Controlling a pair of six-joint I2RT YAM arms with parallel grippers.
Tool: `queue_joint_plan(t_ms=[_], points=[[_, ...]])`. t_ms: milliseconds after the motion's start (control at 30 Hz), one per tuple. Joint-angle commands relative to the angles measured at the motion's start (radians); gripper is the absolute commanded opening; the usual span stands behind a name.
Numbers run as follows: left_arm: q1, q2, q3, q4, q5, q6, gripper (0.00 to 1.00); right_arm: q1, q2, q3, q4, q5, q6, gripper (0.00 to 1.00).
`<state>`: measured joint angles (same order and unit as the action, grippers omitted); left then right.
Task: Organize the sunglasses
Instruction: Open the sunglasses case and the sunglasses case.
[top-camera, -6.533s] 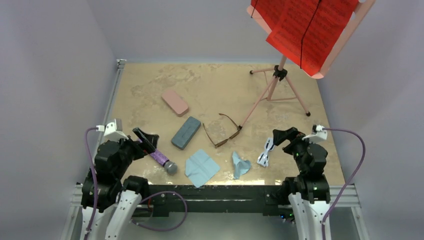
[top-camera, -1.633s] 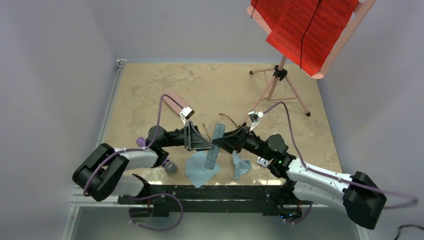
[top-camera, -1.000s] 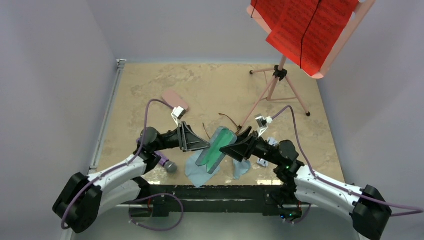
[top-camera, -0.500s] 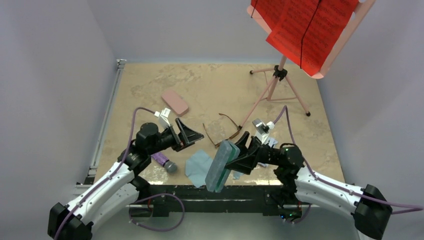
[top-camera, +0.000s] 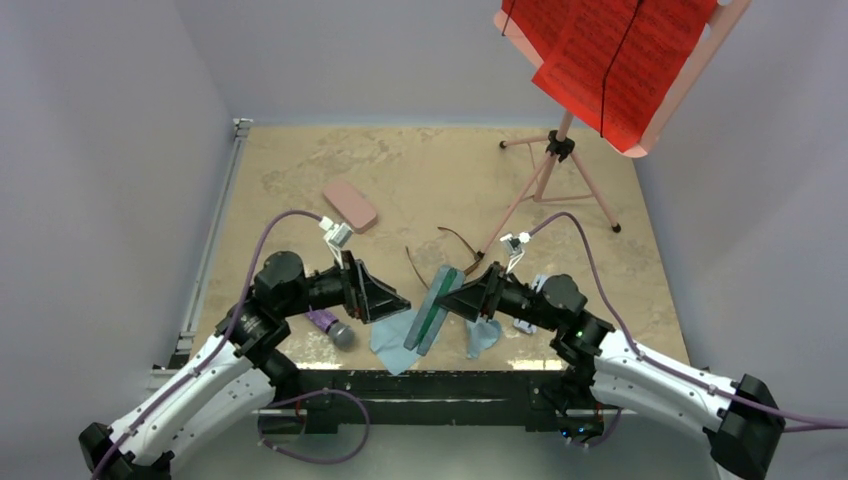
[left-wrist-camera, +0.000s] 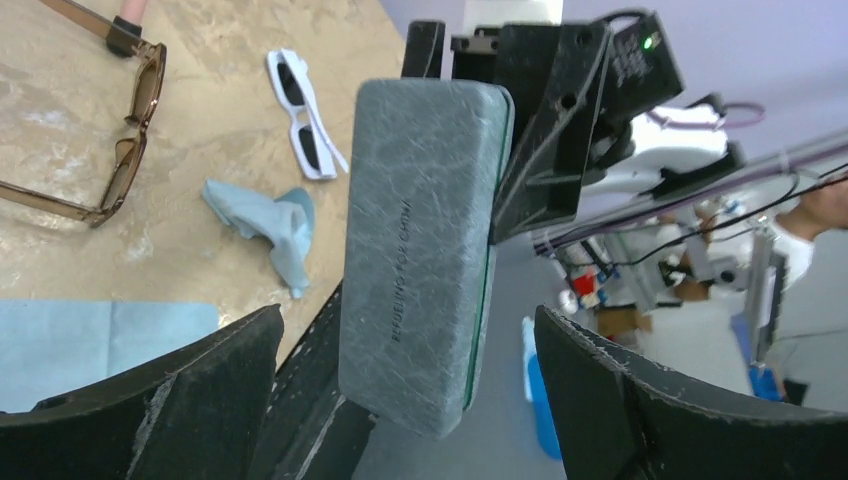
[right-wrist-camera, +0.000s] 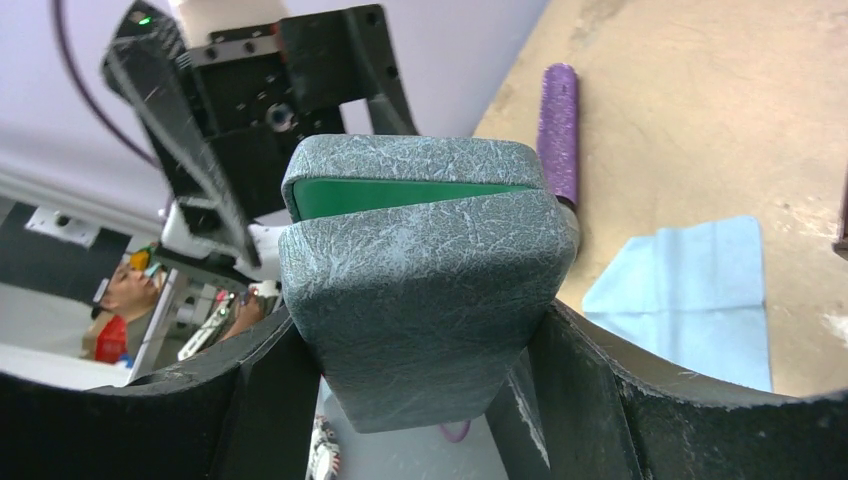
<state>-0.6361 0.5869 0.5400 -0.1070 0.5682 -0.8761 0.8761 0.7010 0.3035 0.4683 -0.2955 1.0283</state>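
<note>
My right gripper is shut on the end of the grey-blue case, which hangs tilted above the flat cloth. In the right wrist view the case fills the space between both fingers, its lid a crack ajar over green lining. My left gripper stands wide open facing the case without touching it. The brown sunglasses lie open on the table behind, and the white sunglasses lie further right. From above, the brown sunglasses are partly hidden by the arms.
A pink case lies at the back left. A purple cylinder sits under the left arm. A flat blue cloth and a crumpled one lie near the front edge. A music stand occupies the back right.
The left gripper let go of the case and opened wide, drew back left, then came in again. The right gripper keeps the case, whose wide-open lid has swung almost shut.
</note>
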Motion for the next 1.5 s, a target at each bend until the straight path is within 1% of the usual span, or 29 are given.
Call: queue_joint_plan(t_ms=[0,67,233,400,533,600,667,767,867,1033,1200,1300,1400,1467], points=[[-0.085,0.031,0.093,-0.117,-0.089,0.151,1.00,0.000,0.018,0.077,-0.046,0.063,0.015,0.00],[-0.136,0.057,0.122,-0.155,-0.165,0.185,1.00,0.000,0.036,0.083,-0.045,0.062,0.020,0.00],[-0.217,0.150,0.167,-0.206,-0.264,0.231,1.00,0.000,0.071,0.091,-0.028,0.057,0.034,0.00],[-0.287,0.238,0.206,-0.270,-0.404,0.258,1.00,0.001,0.069,0.084,0.000,0.039,0.039,0.00],[-0.320,0.280,0.214,-0.255,-0.423,0.269,1.00,0.000,0.067,0.079,0.011,0.031,0.044,0.00],[-0.330,0.295,0.225,-0.274,-0.470,0.269,1.00,0.000,0.070,0.075,0.044,0.003,0.040,0.00],[-0.330,0.294,0.233,-0.316,-0.556,0.244,1.00,0.000,0.070,0.073,0.070,-0.036,0.029,0.00],[-0.330,0.272,0.236,-0.387,-0.695,0.197,1.00,0.000,0.057,0.069,0.131,-0.111,0.005,0.00],[-0.329,0.225,0.226,-0.433,-0.782,0.155,1.00,0.000,0.043,0.057,0.209,-0.199,0.000,0.00],[-0.329,0.134,0.171,-0.400,-0.749,0.147,0.99,0.000,0.028,0.043,0.320,-0.318,0.000,0.00],[-0.328,0.174,0.182,-0.399,-0.690,0.163,0.87,0.000,0.051,0.027,0.460,-0.397,0.019,0.00],[-0.329,0.211,0.185,-0.353,-0.587,0.176,0.83,0.000,0.078,0.022,0.542,-0.428,0.045,0.00],[-0.329,0.207,0.173,-0.267,-0.479,0.183,0.76,0.000,0.092,0.025,0.534,-0.424,0.046,0.00],[-0.329,0.191,0.167,-0.232,-0.436,0.182,0.65,0.000,0.086,0.031,0.486,-0.400,0.029,0.00]])
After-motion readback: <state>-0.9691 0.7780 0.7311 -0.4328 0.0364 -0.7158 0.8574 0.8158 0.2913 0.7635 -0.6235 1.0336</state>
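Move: The sunglasses case, lid already ajar, is held in the right fingers, its middle about 1 cm left and 2 cm back of the right hand point, roughly level. From the open, empty left hand it lies some 9 cm right, 2 cm back and 1 cm lower. Flat light-blue cloth: about 24 cm below the left hand, 2 cm to its right and 1 cm ahead; microphone: 15 cm left, 3 cm ahead. Brown sunglasses: 18 cm ahead of the right hand, 1 cm right, 22 cm down. The left hand sinks 5–6 cm while moving about 3 cm right and rolling some 25 degrees, its left side rising, then eases up a couple of centimetres and back left before dipping slightly as its fingers close partway around the lid's edge, one inside and one outside. The right hand keeps its grip on the case's other half, first lowering it about 3 cm and slightly forward, then drawing it back some 6 cm and up about 5 cm, turning nearly 20 degrees counter-clockwise. ##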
